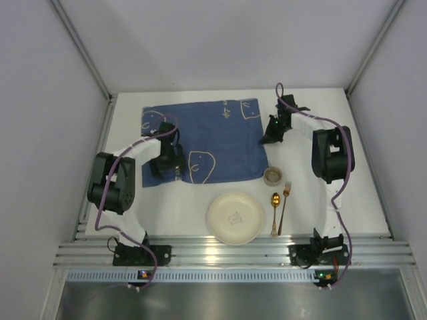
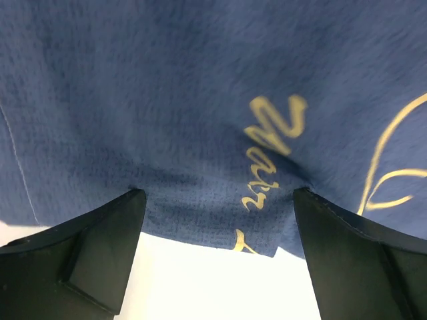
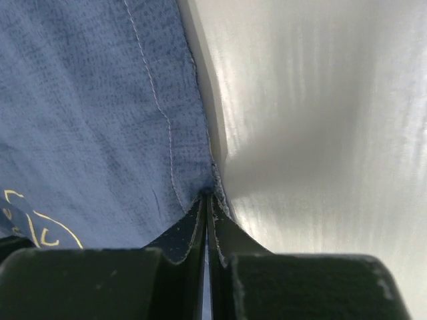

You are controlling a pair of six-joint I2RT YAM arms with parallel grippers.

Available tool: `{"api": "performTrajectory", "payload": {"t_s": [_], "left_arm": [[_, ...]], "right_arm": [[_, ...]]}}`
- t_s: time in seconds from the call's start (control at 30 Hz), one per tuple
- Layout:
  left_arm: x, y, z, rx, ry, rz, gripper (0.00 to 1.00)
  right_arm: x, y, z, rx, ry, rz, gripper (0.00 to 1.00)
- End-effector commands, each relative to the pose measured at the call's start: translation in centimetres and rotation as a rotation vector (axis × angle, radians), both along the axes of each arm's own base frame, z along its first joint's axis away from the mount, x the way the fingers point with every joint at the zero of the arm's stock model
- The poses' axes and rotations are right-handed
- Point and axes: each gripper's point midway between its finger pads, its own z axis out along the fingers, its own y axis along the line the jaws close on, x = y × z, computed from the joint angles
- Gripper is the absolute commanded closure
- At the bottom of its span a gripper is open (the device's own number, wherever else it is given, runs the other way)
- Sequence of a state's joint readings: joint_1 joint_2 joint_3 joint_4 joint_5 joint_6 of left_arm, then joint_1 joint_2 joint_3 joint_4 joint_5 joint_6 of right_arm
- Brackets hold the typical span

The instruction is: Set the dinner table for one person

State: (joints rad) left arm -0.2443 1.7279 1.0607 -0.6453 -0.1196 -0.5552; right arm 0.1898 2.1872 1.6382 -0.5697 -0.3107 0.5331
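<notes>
A blue cloth [image 1: 213, 140] with pale fish outlines lies flat on the white dinner table [image 1: 307, 200]. My right gripper [image 1: 270, 139] is at the cloth's right edge. In the right wrist view it [image 3: 209, 197] is shut, with the cloth's [image 3: 87, 133] hemmed edge pinched between the fingertips and bare table [image 3: 320, 133] to the right. My left gripper [image 1: 168, 172] sits low at the cloth's near left part. In the left wrist view it [image 2: 219, 197] is open, straddling the cloth's [image 2: 167, 100] near edge, with nothing between the fingers.
Near the front stand a cream plate [image 1: 235, 217], a gold spoon [image 1: 275, 212] and a gold fork [image 1: 284, 207] side by side to its right, and a small cup [image 1: 273, 176] just off the cloth's near right corner. Grey walls enclose the table.
</notes>
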Motion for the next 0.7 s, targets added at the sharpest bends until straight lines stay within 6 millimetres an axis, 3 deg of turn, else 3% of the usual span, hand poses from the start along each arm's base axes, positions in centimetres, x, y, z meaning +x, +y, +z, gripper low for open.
{"api": "performTrajectory", "payload": {"t_s": [0.0,0.13,0.23,0.43,0.53,0.57,0.67], "left_arm": [[3.5,-1.8,0.0,-0.058,-0.030,-0.020,0.03],[5.8,-3.4,1.7,-0.092,-0.078,-0.045,0.03],[6.6,-3.9,2.7,-0.090,-0.078,-0.050,0.03],[5.2,-5.3,3.1,-0.135,-0.064,-0.036,0.03],[3.3,-5.2,1.9,-0.139,-0.036,-0.007,0.04],[3.0,-4.8,1.9,-0.131,-0.052,0.004,0.04],[4.7,-4.1,3.6,-0.097,-0.179,0.030,0.03]], "right_arm": [[0.2,-4.6,0.1,-0.106,0.000,-0.068,1.00],[-0.2,-11.7,1.0,-0.213,0.008,-0.195,1.00],[-0.1,-14.2,1.4,-0.199,0.008,-0.248,1.00],[1.6,-12.8,1.8,-0.188,-0.029,-0.192,1.00],[2.7,-12.1,1.8,-0.171,-0.045,-0.170,1.00],[2.9,-10.4,1.8,-0.168,-0.049,-0.131,1.00],[2.5,-9.5,1.6,-0.180,-0.042,-0.095,1.00]]}}
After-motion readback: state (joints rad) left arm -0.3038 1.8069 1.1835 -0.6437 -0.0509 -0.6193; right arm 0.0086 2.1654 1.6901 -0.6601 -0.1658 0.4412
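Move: The right hand already pinches the blue cloth's right edge; the cloth's middle lies about 25 cm to its left, level fore and aft. The glass bowl stands some 15 cm back and 5 cm right of this hand, the fork about 29 cm back and 10 cm right. From the open left hand, low over the cloth's near-left part, the cloth's middle is roughly 14 cm ahead and 12 cm right, the plate 18 cm back and 25 cm right. Keep the right fingers shut on the cloth's edge and drag it quickly right across the table, about 14 cm, past the far side of the bowl, turning the hand some 15 degrees clockwise, then ease back left about 3 cm. Meanwhile sweep the open left hand forward and right about 7 cm, pushing the cloth's near-left part ahead, then draw it back towards its base. ##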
